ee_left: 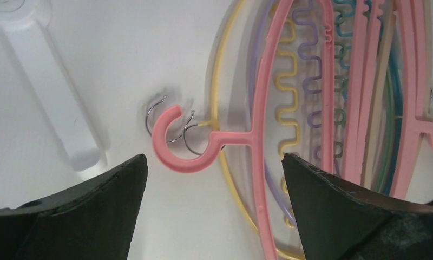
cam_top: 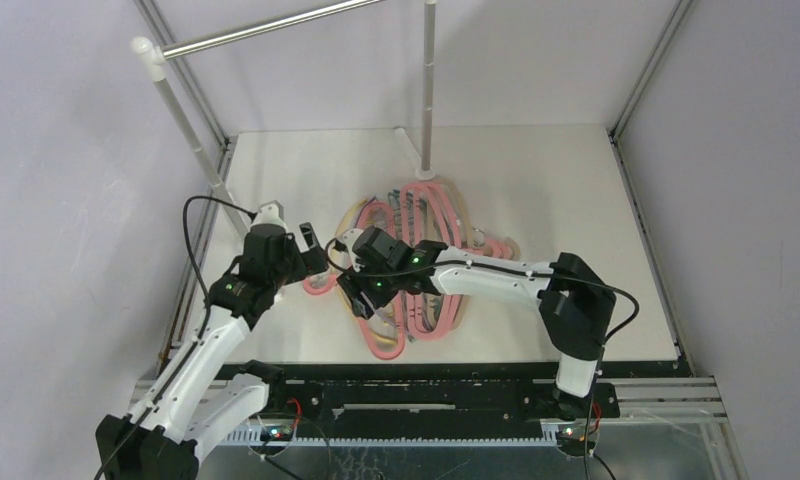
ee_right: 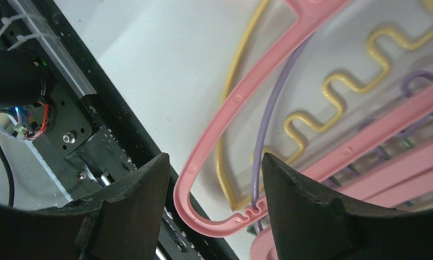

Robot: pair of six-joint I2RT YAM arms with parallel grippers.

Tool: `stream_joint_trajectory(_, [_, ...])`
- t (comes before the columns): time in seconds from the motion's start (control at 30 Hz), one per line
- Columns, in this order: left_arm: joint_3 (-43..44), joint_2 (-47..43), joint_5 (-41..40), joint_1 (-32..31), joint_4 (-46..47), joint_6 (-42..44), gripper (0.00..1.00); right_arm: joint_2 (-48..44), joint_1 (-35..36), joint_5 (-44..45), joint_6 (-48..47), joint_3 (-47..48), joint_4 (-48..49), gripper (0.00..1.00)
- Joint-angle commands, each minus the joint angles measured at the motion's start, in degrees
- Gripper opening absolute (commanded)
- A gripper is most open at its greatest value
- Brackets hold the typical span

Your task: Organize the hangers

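Observation:
The hangers [cam_top: 426, 215] lie in a tangled pile mid-table, mostly pink with yellow, lavender and teal ones under them. My left gripper [cam_top: 321, 250] hangs open at the pile's left side. In the left wrist view it [ee_left: 214, 162] straddles the stem of a pink hanger's hook [ee_left: 176, 157], touching nothing. My right gripper [cam_top: 361, 295] is over the pile's near-left end. In the right wrist view its jaws [ee_right: 214, 160] stand apart on either side of the rounded corner of a pink hanger [ee_right: 233, 103], with a lavender wire [ee_right: 271, 108] and a yellow wavy bar [ee_right: 333, 86] behind.
A silver rail [cam_top: 266, 30] spans the back on white posts [cam_top: 428, 90]. One post's white foot [ee_left: 52, 97] lies left of the pink hook. Thin metal hooks [ee_left: 160, 108] sit beneath that hook. The black front frame [ee_right: 95, 124] runs just beyond the pink corner.

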Motion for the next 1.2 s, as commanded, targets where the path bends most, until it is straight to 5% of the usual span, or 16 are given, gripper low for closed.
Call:
stream_joint_trajectory(0.0, [-2.7,-4.44,-2.89,-0.19,-1.76,-1.93,0.99,1.99,1.32,-3.02,1.33,1.71,1.37,0.71])
stream_joint_trajectory(0.73, [-4.65,-11.71,-9.78,-0.2,-8.1,-3.43,0.99,12.21,2.97,-2.97,5.6,3.11,4.69,0.63])
stream_joint_trajectory(0.9, [-5.41,-14.2,-11.12,-0.2,-8.67,-3.52,1.0,12.91,2.96,-1.87,5.64,3.12,4.78,0.49])
stream_joint_trajectory(1.17, [-4.97,-15.01,-12.55,-0.14,-9.17,-3.89,0.99,10.41,2.28,0.02,5.39,4.45,1.26,0.05])
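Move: Some 3 cm back from the open right fingers, level with them sideways and about 9 cm below, lies the left arm of the leftmost pink hanger. That hanger's hook is about 3 cm ahead and 7 cm to the left; the yellow hanger's near end lies 6 cm back and 4 cm right. The pink stack's middle is 7 cm ahead and 12 cm right. From the left hand, the aimed-at arm is roughly 10 cm back, 8 cm right and 13 cm down. Sinking about 9 cm, the right hand first also eases some 3 cm back and slightly left, tipping its fingers more steeply down, then shuts them across the leftmost pink hanger's left arm and pinches it. The left hand, wide open, backs about 6 cm back and left in all, away from the pink stack, turning some 10 degrees counter-clockwise. ##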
